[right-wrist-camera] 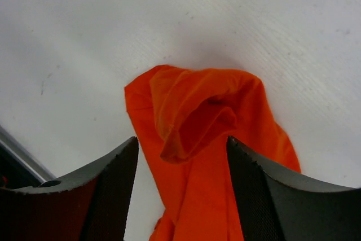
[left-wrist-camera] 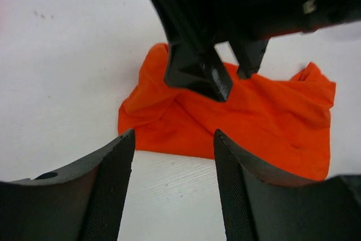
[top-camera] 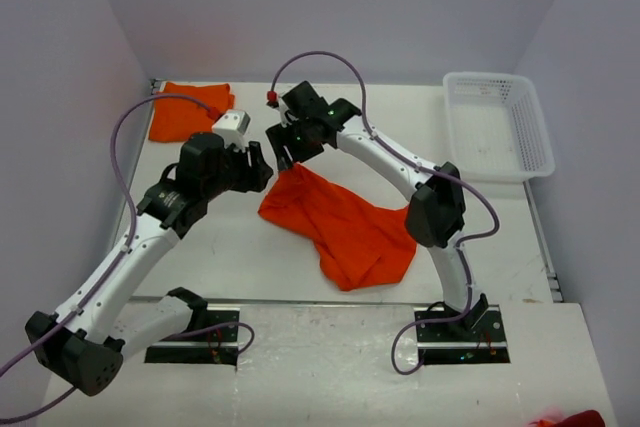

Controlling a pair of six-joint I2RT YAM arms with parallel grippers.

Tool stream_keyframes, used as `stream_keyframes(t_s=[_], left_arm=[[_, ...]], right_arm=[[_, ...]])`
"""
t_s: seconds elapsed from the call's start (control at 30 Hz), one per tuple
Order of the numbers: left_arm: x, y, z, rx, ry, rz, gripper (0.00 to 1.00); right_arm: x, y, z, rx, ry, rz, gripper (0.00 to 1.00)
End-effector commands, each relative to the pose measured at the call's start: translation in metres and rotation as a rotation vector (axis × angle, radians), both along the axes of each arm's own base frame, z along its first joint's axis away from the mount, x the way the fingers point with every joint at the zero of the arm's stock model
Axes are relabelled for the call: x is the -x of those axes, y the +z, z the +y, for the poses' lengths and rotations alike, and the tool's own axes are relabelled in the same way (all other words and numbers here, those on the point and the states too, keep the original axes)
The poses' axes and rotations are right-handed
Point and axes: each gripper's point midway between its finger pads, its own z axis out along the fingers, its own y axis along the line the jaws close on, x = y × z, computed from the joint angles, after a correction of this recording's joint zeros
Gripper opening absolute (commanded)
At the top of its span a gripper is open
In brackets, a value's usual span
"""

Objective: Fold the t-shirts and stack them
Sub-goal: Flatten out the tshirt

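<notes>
A crumpled orange t-shirt [top-camera: 345, 225] lies on the white table between the arms. A second orange t-shirt [top-camera: 186, 112] lies flattened at the back left corner. My right gripper [top-camera: 286, 154] hovers over the crumpled shirt's far-left tip. Its jaws are open in the right wrist view [right-wrist-camera: 183, 139], with a sleeve opening of the shirt [right-wrist-camera: 194, 118] lying loose between them. My left gripper [top-camera: 262, 171] sits just left of that tip and is open [left-wrist-camera: 175, 134], with only bare table between its fingers. The shirt [left-wrist-camera: 254, 119] and the right gripper [left-wrist-camera: 210, 69] are right ahead of it.
A white plastic lattice basket [top-camera: 500, 127] stands at the back right. A scrap of orange-red cloth [top-camera: 568, 419] shows at the bottom right corner of the top view. Grey walls close in the table on the left, back and right.
</notes>
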Motion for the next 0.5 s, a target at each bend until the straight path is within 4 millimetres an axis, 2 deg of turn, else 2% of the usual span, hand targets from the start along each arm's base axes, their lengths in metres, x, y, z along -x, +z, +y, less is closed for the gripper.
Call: stream_keyframes(t_s=[0.0, 0.03, 0.07, 0.1, 0.13, 0.17, 0.2, 0.23, 0.27, 0.3, 0.33, 0.37, 0.4, 0.43, 0.47], left_arm=[[0.000, -0.037, -0.015, -0.011, -0.059, 0.088, 0.59], [0.001, -0.048, -0.016, -0.017, -0.063, 0.110, 0.58], [0.000, -0.055, -0.022, -0.023, -0.071, 0.117, 0.57], [-0.001, -0.056, -0.024, -0.027, -0.074, 0.117, 0.57], [0.000, -0.059, -0.026, -0.029, -0.076, 0.120, 0.57], [-0.001, -0.059, -0.028, -0.032, -0.076, 0.117, 0.56], [0.001, -0.059, -0.032, -0.031, -0.090, 0.114, 0.56], [0.000, -0.059, -0.035, -0.024, -0.094, 0.109, 0.56], [0.002, -0.059, -0.038, -0.022, -0.105, 0.107, 0.56], [0.002, -0.060, -0.041, -0.020, -0.110, 0.110, 0.56], [0.002, -0.060, -0.043, -0.014, -0.113, 0.110, 0.56], [0.003, -0.062, -0.047, -0.012, -0.127, 0.115, 0.56], [0.003, -0.062, -0.049, -0.011, -0.133, 0.114, 0.56], [0.003, -0.061, -0.051, -0.008, -0.136, 0.111, 0.56], [0.003, -0.063, -0.053, -0.010, -0.142, 0.117, 0.56]], right_arm=[[-0.037, 0.048, -0.037, 0.000, -0.166, -0.163, 0.65], [-0.036, 0.055, -0.050, -0.002, -0.192, -0.170, 0.66], [-0.044, 0.061, -0.075, 0.008, -0.258, -0.194, 0.68], [-0.051, 0.063, -0.081, 0.004, -0.277, -0.205, 0.68], [-0.049, 0.055, -0.094, 0.016, -0.289, -0.184, 0.69], [-0.045, 0.068, -0.103, -0.011, -0.294, -0.191, 0.69], [-0.047, 0.068, -0.117, -0.007, -0.324, -0.185, 0.69], [-0.038, 0.050, -0.126, 0.028, -0.326, -0.148, 0.69], [-0.027, 0.057, -0.128, 0.003, -0.312, -0.146, 0.68], [-0.022, 0.054, -0.126, -0.022, -0.313, -0.142, 0.68], [-0.004, 0.023, -0.132, 0.007, -0.305, -0.079, 0.68], [0.006, 0.030, -0.135, -0.027, -0.309, -0.089, 0.68], [0.010, 0.027, -0.132, -0.068, -0.321, -0.092, 0.68], [0.027, -0.002, -0.141, -0.036, -0.327, -0.041, 0.68], [0.036, 0.002, -0.142, -0.065, -0.341, -0.046, 0.66]])
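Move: From the right hand, the t-shirt's right end lies about 33 cm to the right, 7 cm back and 15 cm down; the t-shirt's left end is almost straight below. From the left hand, the t-shirt's left end is some 6 cm ahead, 5 cm right and 24 cm down, with the folded stack about 29 cm left, 41 cm ahead. Right hand swings some 16 cm right towards the t-shirt's right end; left sinks about 7 cm, easing right, both open. ##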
